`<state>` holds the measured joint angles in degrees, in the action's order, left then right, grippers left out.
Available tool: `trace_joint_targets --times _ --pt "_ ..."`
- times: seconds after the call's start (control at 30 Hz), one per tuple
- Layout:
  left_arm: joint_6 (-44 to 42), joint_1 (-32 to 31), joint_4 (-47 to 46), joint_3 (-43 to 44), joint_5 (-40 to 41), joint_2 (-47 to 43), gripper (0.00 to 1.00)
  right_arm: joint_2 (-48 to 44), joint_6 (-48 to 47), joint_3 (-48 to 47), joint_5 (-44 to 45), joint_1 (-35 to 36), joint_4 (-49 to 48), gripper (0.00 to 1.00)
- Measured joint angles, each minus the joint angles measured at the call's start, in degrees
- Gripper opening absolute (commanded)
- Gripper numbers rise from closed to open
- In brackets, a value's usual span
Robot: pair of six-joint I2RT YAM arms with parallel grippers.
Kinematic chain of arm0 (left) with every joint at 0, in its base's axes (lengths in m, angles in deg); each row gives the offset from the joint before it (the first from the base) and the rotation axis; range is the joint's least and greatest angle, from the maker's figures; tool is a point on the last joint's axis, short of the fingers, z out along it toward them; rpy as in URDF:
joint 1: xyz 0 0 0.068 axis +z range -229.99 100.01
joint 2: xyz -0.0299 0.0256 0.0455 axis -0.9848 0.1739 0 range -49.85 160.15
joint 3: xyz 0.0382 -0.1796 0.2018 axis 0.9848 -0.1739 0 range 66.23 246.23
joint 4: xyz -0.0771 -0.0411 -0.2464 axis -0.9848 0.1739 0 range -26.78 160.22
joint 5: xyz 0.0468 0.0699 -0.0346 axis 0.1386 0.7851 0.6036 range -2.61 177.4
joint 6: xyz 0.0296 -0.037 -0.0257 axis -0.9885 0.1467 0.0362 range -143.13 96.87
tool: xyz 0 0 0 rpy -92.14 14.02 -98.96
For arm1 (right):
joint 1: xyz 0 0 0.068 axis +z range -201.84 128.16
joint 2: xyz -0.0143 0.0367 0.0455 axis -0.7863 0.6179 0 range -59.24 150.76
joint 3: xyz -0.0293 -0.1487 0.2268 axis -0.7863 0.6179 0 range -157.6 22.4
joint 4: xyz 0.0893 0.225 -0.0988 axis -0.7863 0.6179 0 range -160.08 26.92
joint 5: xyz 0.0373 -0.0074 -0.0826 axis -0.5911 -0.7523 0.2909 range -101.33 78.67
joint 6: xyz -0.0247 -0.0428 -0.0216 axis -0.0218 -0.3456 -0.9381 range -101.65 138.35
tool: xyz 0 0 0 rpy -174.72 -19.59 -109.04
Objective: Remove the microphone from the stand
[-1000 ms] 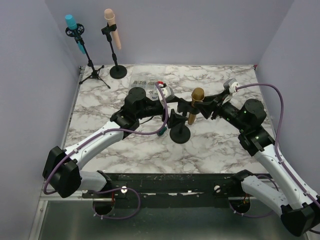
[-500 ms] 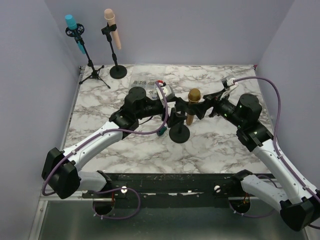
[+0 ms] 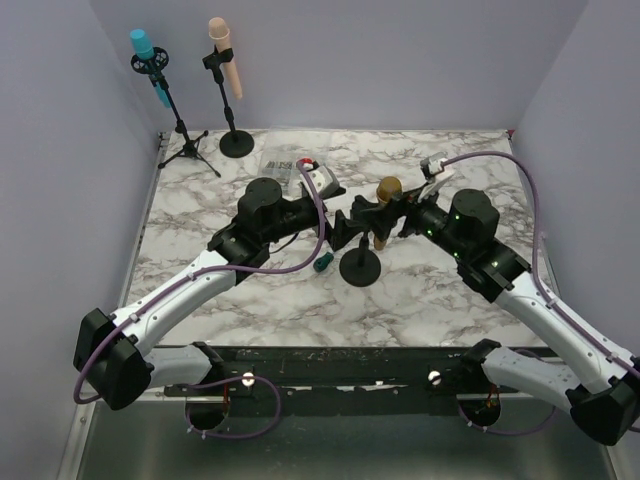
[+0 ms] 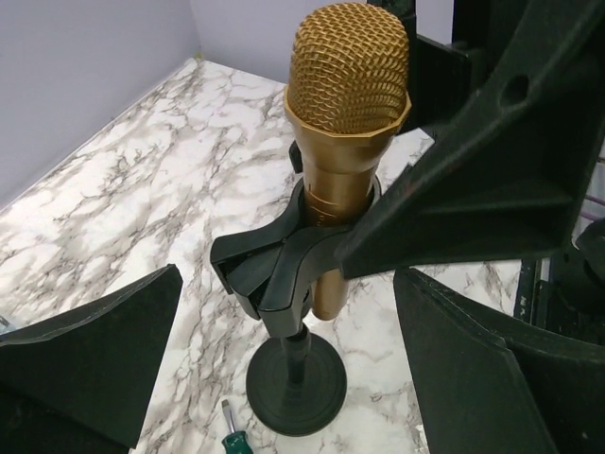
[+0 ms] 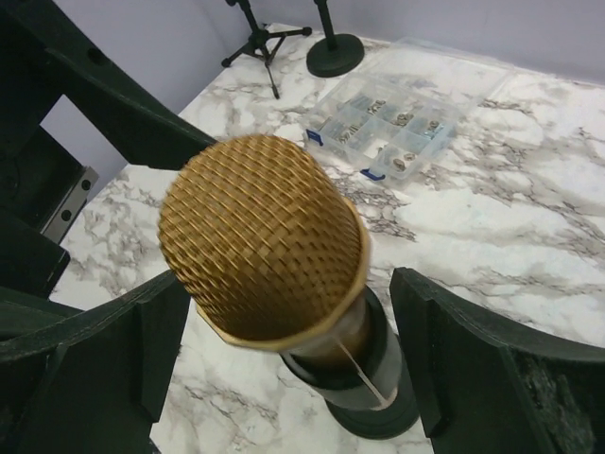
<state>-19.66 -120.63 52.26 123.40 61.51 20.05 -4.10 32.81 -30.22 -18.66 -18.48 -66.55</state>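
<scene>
A gold microphone stands upright in the clip of a black stand with a round base, mid-table. My left gripper is open. Its jaws stand on either side of the stand's clip, apart from it, in the left wrist view. My right gripper is open. In the right wrist view its fingers flank the mesh head of the microphone with a gap on each side. The microphone also fills the left wrist view.
A green-handled screwdriver lies just left of the stand's base. A clear parts box lies behind the left arm. Two more stands at the back left hold a blue microphone and a peach microphone.
My right arm has swung left and forward, bringing its open jaws around the microphone's head. The left arm has shifted slightly left. The microphone and stand have shifted slightly left and back.
</scene>
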Motion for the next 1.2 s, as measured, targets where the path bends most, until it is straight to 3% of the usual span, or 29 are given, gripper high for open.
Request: trace_joint_targets --times 0.1,0.33,0.4,0.47,0.6,0.8,1.2 --pt "0.0 0.0 0.3 0.0 1.4 0.0 0.99 2.5 -1.4 -1.6 4.3 4.1 -0.4 0.76" --pt "0.0 0.0 0.9 -0.1 3.4 0.0 0.99 5.8 -4.4 -4.2 16.8 9.0 -1.1 0.75" --pt "0.0 0.0 1.0 -0.1 3.4 0.0 0.99 5.8 -4.9 -4.2 18.9 9.1 -1.2 0.70" --pt "0.0 0.0 1.0 -0.1 3.4 0.0 0.99 5.7 -5.3 -4.2 20.5 9.1 -1.2 0.61" --pt "0.0 0.0 1.2 -0.1 3.4 0.0 0.99 5.2 -5.8 -4.2 22.4 9.1 -1.2 0.30" --pt "0.0 0.0 2.3 -0.1 3.4 -0.1 0.99 4.3 -6.4 -3.2 22.7 9.1 -1.7 0.01" --pt "-1.6 0.0 -2.0 -3.6 0.1 -2.8 0.99 4.6 -7.0 -2.7 16.3 9.0 -3.1 0.01"
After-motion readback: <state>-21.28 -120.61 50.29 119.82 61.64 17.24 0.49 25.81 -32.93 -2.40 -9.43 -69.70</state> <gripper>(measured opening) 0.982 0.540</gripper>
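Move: The microphone stands already between the open right fingers, its middle about 1 cm ahead, 1 cm left and 4 cm below that hand. The clip holding it lies some 5 cm left, 1 cm ahead and 3 cm below; the stand's base is beneath the clip, roughly 27 cm down, and the screwdriver lies about 9 cm left of the base, level with it. From the left hand the microphone is about 8 cm right, 2 cm ahead, 4 cm below. Left by about 2.5 cm, then forward as much while swinging back right and turning some 13 degrees clockwise, the right hand brings its fingers around the microphone and shuts them on it just under the head. Keeping that grip, it goes about 2 cm left and slightly back, turning partly back. The left hand, wide open beside the clip, shifts only a centimetre or two, forward then back. ##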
